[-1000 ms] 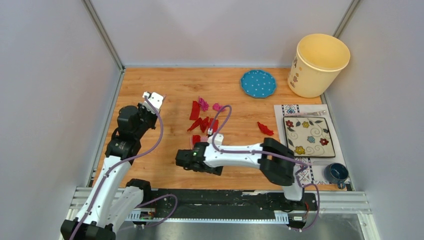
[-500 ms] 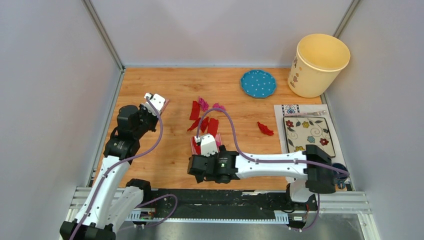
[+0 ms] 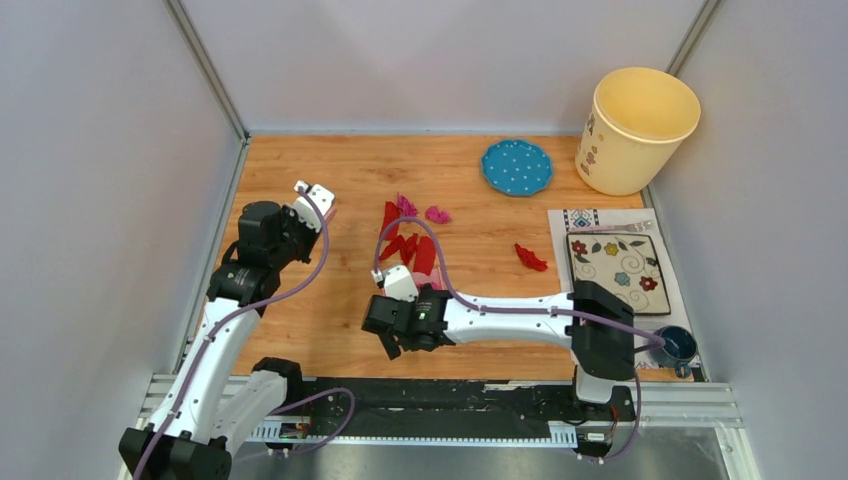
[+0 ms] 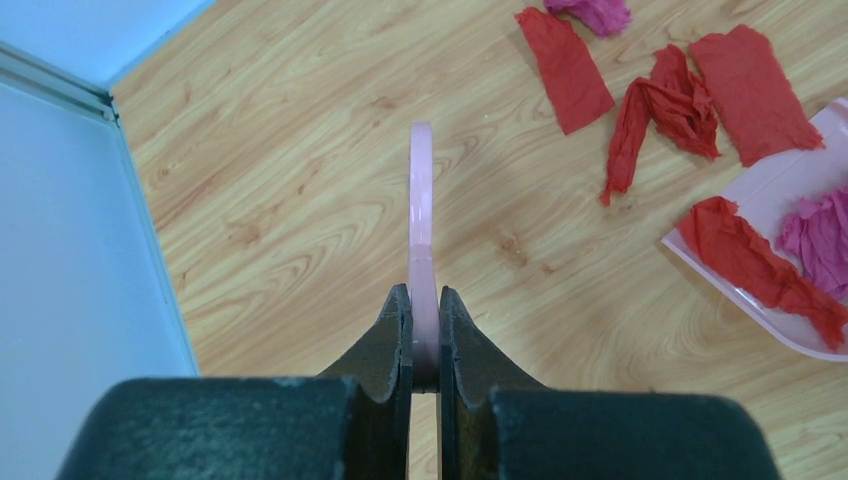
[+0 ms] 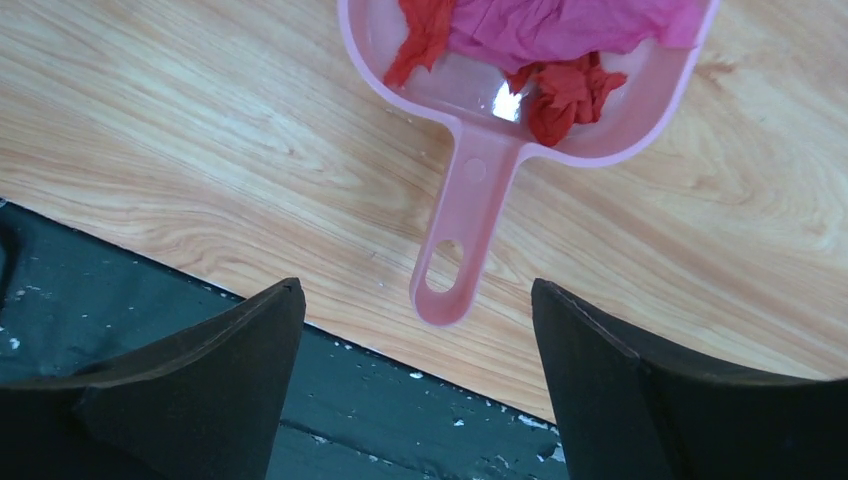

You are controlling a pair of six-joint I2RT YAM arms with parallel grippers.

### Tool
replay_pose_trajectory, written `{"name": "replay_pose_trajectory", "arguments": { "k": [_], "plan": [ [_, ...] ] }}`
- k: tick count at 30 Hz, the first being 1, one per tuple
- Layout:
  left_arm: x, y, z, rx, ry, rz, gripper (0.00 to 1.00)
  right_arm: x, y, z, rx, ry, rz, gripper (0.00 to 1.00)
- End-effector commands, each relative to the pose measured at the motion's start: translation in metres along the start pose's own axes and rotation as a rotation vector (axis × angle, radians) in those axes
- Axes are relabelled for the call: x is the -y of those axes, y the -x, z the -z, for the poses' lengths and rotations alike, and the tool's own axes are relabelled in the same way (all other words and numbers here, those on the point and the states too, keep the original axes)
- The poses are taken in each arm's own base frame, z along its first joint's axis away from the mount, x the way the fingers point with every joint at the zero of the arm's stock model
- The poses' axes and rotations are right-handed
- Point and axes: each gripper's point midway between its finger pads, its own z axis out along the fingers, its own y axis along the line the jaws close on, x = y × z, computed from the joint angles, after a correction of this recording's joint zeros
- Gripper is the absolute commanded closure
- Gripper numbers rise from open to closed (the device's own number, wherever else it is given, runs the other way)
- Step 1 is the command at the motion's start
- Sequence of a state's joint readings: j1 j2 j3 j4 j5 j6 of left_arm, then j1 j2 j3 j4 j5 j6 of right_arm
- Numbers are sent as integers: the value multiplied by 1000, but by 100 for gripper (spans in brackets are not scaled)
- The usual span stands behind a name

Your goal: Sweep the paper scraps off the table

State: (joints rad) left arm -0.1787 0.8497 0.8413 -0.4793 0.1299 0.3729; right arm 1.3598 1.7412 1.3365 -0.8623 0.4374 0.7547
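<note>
On the wood table (image 3: 470,200) red and magenta paper scraps (image 3: 405,243) lie in a cluster, with one red scrap (image 3: 529,258) apart to the right. The left wrist view shows loose scraps (image 4: 660,105) beside a pale pink dustpan (image 4: 800,172). Inside the dustpan (image 5: 470,190) lie more scraps (image 5: 560,28). My left gripper (image 3: 318,196) is left of the cluster, shut (image 4: 425,300) on the pink brush (image 4: 421,200), seen edge-on. My right gripper (image 3: 392,340) hangs open (image 5: 415,300) above the dustpan's handle, touching nothing.
A cream bucket (image 3: 640,125) stands at the back right, a blue dotted plate (image 3: 516,166) beside it. On the right lies a placemat with a flowered square plate (image 3: 613,272) and a dark cup (image 3: 675,345). A black rail (image 3: 450,400) borders the near edge.
The right arm has shifted, its elbow swinging right, and its gripper has turned to hang over the dustpan's handle. The left gripper with the brush has barely moved.
</note>
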Motion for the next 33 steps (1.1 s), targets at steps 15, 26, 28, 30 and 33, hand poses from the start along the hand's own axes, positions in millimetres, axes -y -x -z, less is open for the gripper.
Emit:
{"name": "replay_pose_trajectory", "arguments": {
  "k": [15,26,28,30,33],
  "plan": [
    [-14,13,0,18,42,-27,100,5,-8,-49,-108,-9,-68,47],
    [-9,15,1,21,13,-16,100,7,-21,-53,-147,3,-46,52],
    [-9,16,2,24,14,-16,100,10,-19,-53,-136,-2,-49,53],
    [-8,15,1,21,13,-14,100,15,-17,-50,-125,-12,-50,64],
    [-8,13,1,17,11,-15,100,18,-13,-40,-114,-9,-44,79]
  ]
}}
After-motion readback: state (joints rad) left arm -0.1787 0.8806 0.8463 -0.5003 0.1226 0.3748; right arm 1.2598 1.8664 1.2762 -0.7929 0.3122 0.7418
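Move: The dustpan's handle lies almost under the open right hand, about 6 cm down, some 2 cm ahead and 1 cm to its right. From this hand the scrap-filled dustpan tray is roughly 11 cm ahead and 2 cm right; past the tray's lip lie a red strip, some 15 cm ahead and 4 cm right, and a crumpled red scrap, 16 cm ahead and 1 cm left. From the left hand the handle is about 16 cm back, 19 cm right and 19 cm below. The right hand sinks about 6 cm onto the dustpan's handle, easing some 2 cm forward and 1 cm right at first and drawing back slightly later, while the wrist tips roughly 10 degrees so that the fingers point more steeply down. The wide-open fingers close along the way, pause about half open, then shut further near the end and pinch the handle from both sides near its hole. ##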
